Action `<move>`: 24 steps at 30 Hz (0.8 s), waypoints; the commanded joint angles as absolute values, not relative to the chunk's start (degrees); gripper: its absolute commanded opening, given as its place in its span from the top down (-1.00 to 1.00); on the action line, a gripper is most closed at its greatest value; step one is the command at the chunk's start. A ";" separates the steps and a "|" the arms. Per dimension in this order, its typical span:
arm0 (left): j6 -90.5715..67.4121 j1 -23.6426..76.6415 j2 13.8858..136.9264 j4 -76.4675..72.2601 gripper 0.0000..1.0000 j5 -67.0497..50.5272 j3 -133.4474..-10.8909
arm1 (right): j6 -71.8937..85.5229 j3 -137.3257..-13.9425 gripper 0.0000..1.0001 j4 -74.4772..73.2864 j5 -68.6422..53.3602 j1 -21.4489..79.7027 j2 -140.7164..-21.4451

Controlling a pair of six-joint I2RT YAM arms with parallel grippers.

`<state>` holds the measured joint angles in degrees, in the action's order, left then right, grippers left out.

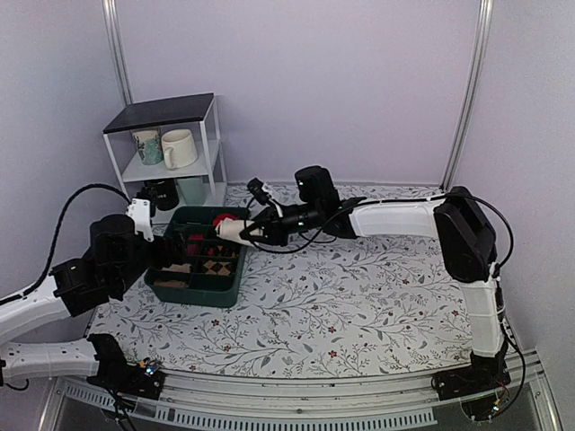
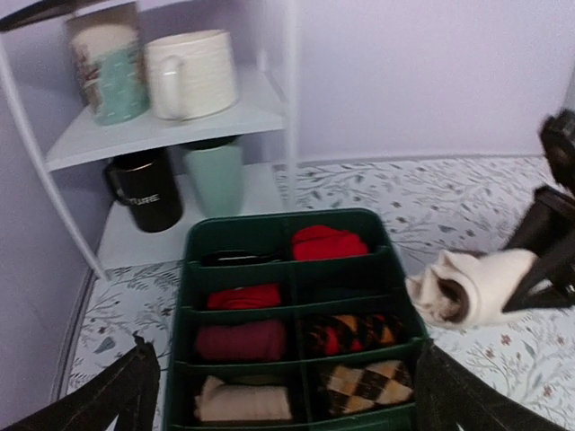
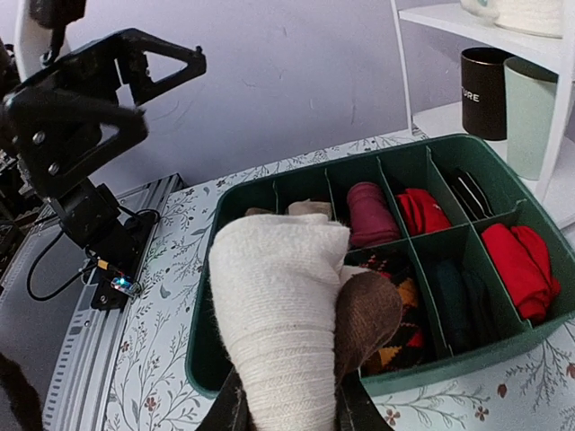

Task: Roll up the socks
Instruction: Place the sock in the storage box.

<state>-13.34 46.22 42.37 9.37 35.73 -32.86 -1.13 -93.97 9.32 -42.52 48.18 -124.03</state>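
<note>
The socks [image 3: 278, 314] are a rolled cream bundle with a dark brown end [image 3: 368, 314] folded against its side. My right gripper [image 3: 289, 415] is shut on the roll, one finger on each side of its lower part. In the top view the socks [image 1: 230, 231] hang in the right gripper [image 1: 249, 233] over the right rim of the green divided tray [image 1: 193, 294]. From the left wrist the socks [image 2: 472, 285] show just right of the tray [image 2: 269, 220]. My left gripper [image 2: 287, 413] stands wide open and holds nothing, at the tray's left side [image 1: 162, 256].
The tray's compartments hold red rolls [image 2: 328, 242], a maroon roll [image 2: 241, 341], checked rolls [image 2: 368, 382] and a cream roll [image 2: 244, 401]. Behind it a white shelf [image 1: 171, 148] carries mugs, with a black mug [image 2: 144, 189] and green cup [image 2: 217, 175] below.
</note>
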 commanded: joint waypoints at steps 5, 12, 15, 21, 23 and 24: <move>-20.43 34.05 38.52 13.16 -0.99 34.01 -31.20 | -3.65 -107.94 0.99 0.40 -43.54 54.99 -136.45; -21.40 33.18 38.06 13.78 -0.99 32.89 -31.10 | -5.09 -111.68 0.99 -3.29 -40.17 57.93 -140.62; -21.40 33.16 38.22 13.77 -0.99 32.26 -30.97 | -5.53 -113.38 0.99 -4.06 -38.01 59.10 -142.47; -20.35 33.05 37.82 13.39 -0.99 29.78 -30.84 | -6.28 -115.38 0.99 -7.55 -30.88 59.36 -143.79; -19.86 33.04 37.64 13.32 -0.99 29.09 -30.85 | -7.09 -115.41 0.99 -9.73 -29.49 59.41 -143.83; -19.64 33.05 37.55 13.42 -0.99 28.77 -30.85 | -7.80 -115.34 0.99 -11.15 -28.92 59.41 -143.85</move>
<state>-20.75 33.78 38.39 12.95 30.98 -31.68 -5.58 -114.06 -5.30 -33.58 59.20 -140.68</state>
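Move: The right hand, gripping the rolled sock with its fingers pointing left, is bound for the storage box's near right compartment, about 11 cm to its left, 6 cm back and 15 cm below. The tan argyle sock is nearly level ahead-wise, 11 cm left; the brown sock, in the near left compartment, is about 6 cm back and 21 cm left. From the empty left hand the compartment is roughly level, 9 cm right and 20 cm below. Still pinching the rolled sock, the right hand swings left over the storage box by about 9 cm while sinking some 8 cm and drawing back 7 towards the near right compartment, then eases slightly forward; its fingertips dip about 10 degrees. The open left hand moves aside, about 5 cm to its left, turning a little counter-clockwise. ##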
